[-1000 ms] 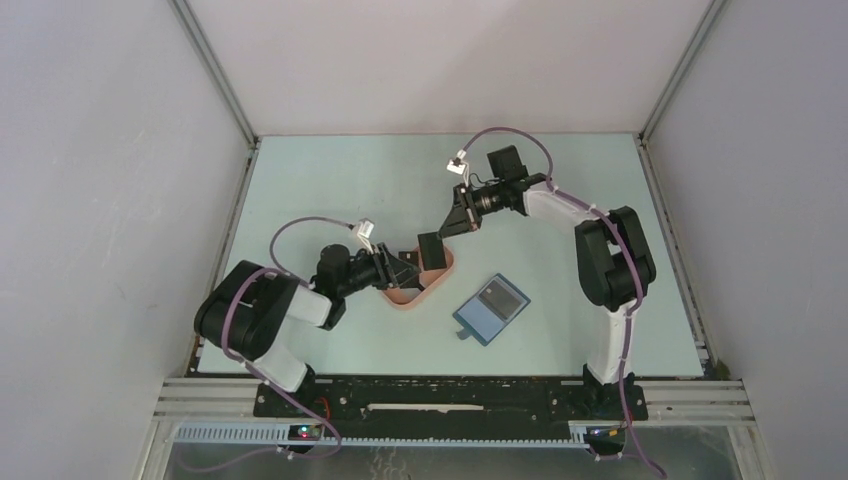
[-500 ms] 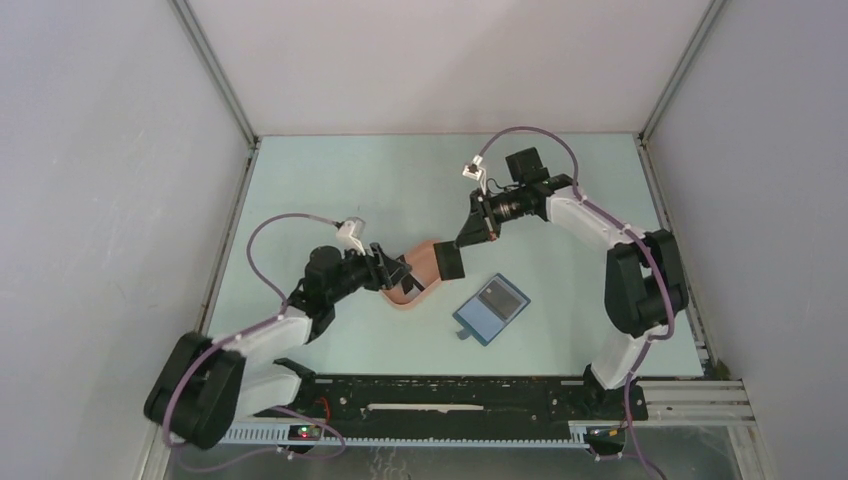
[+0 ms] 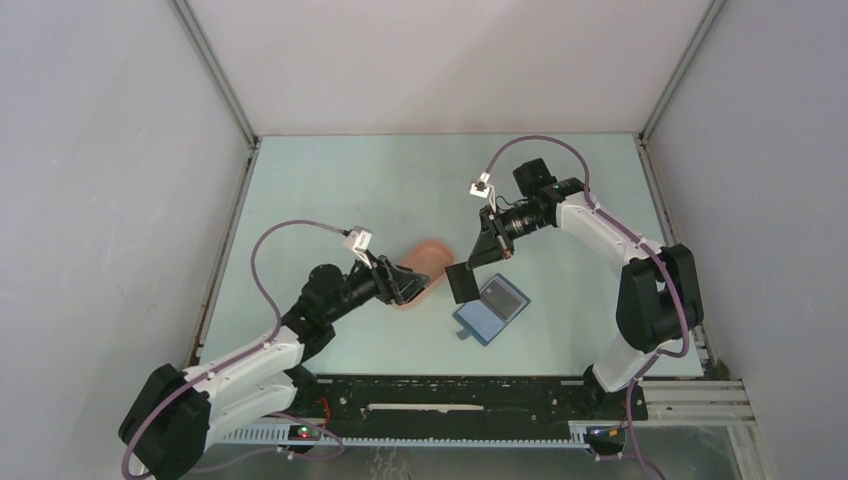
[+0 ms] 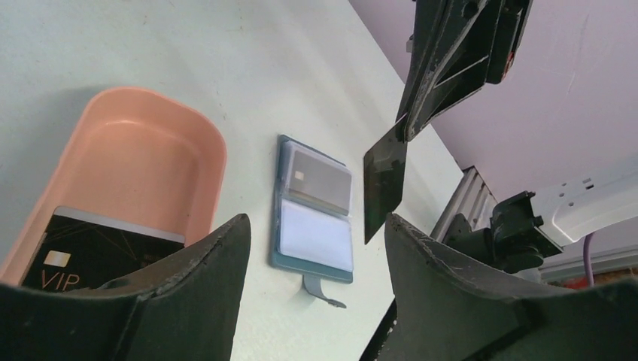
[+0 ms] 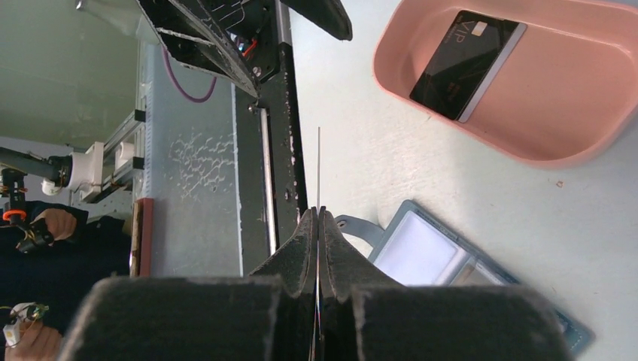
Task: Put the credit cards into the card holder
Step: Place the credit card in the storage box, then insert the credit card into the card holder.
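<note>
The card holder (image 3: 490, 308), a blue wallet, lies open on the table, and a grey card shows in one of its pockets (image 4: 322, 179). My right gripper (image 3: 480, 262) is shut on a black credit card (image 3: 461, 283). That card hangs on edge just left of and above the holder, and the right wrist view shows it only as a thin line (image 5: 318, 165). A second black credit card marked VIP (image 4: 98, 248) lies in the pink tray (image 4: 150, 143). My left gripper (image 3: 410, 285) is open over the tray's near end and holds nothing.
The pink oval tray (image 3: 425, 255) sits just left of the card holder, partly under my left gripper. The holder's grey tab (image 4: 323, 289) points toward the near edge. The black base rail (image 3: 450, 395) runs along the table's front edge.
My right gripper has carried the black card from over the tray rightward and nearer, to the card holder's edge. My left arm has stretched out, and its jaws have opened wider.
</note>
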Controlling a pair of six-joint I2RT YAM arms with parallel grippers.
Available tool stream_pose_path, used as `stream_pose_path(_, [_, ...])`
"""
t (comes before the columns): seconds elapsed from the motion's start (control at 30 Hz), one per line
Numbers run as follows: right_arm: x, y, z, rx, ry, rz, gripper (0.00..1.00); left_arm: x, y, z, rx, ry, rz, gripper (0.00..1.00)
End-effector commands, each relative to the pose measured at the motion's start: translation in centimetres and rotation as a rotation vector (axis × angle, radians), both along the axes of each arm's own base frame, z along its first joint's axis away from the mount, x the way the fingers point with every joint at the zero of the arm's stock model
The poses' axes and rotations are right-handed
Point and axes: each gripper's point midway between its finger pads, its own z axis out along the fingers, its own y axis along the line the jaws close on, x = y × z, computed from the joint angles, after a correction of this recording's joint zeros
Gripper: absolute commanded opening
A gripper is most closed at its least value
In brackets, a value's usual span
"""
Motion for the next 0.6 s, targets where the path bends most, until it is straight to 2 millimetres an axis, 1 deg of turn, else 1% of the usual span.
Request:
stream_pose_path(0.0, [-1.0, -0.2, 1.6, 0.056, -0.023, 0.031, 0.0, -1.1, -1.0, 1.5, -0.072, -0.03, -0.034, 0.7])
stream_pose_path(0.07, [-1.2, -0.1, 1.8, 0.071, -0.022, 0.043, 0.0, -1.8, -2.0, 2.2, -0.105, -0.041, -0.085, 0.7])
stream_pose_path(0.17, [-1.7, 0.0, 1.9, 0.081, -0.03, 0.065, 0.0, -2.6, -3.1, 2.7, -0.133, -0.051, -0.15, 0.7])
stream_pose_path(0.33, [-2.6, 0.4, 2.0, 0.076, -0.063, 0.102, 0.0, -3.0, -4.8, 2.7, -0.114, -0.045, -0.239, 0.71])
stream_pose_path(0.37, [-2.7, 0.5, 2.0, 0.075, -0.07, 0.107, 0.0, -3.1, -5.0, 2.9, -0.114, -0.05, -0.252, 0.7])
stream_pose_path(0.57, [-3.3, 0.6, 1.8, 0.07, -0.093, 0.137, 0.0, -3.3, -5.7, 2.5, -0.091, -0.04, -0.305, 0.66])
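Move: The black card that the left hand goes for, held in the right fingertips, stands about 10 cm to the left hand's right, 1 cm ahead and about level. From this hand the card holder lies some 16 cm right, about 1 cm ahead and 13 cm below; the pink tray about 8 cm ahead, 2 cm right, 13 below. From the right hand the card holder is about 5 cm back, 5 right and 13 below, the tray some 9 cm left, 3 ahead. The right hand keeps its pinch on the black card and eases back about 2 cm, its fingers staying shut, while the open left hand travels some 5 cm right and back towards the card, rising slightly, then sinking. The left wrist swings roughly 15 degrees clockwise, fingers staying wide apart, to bring them to either side of the card. ##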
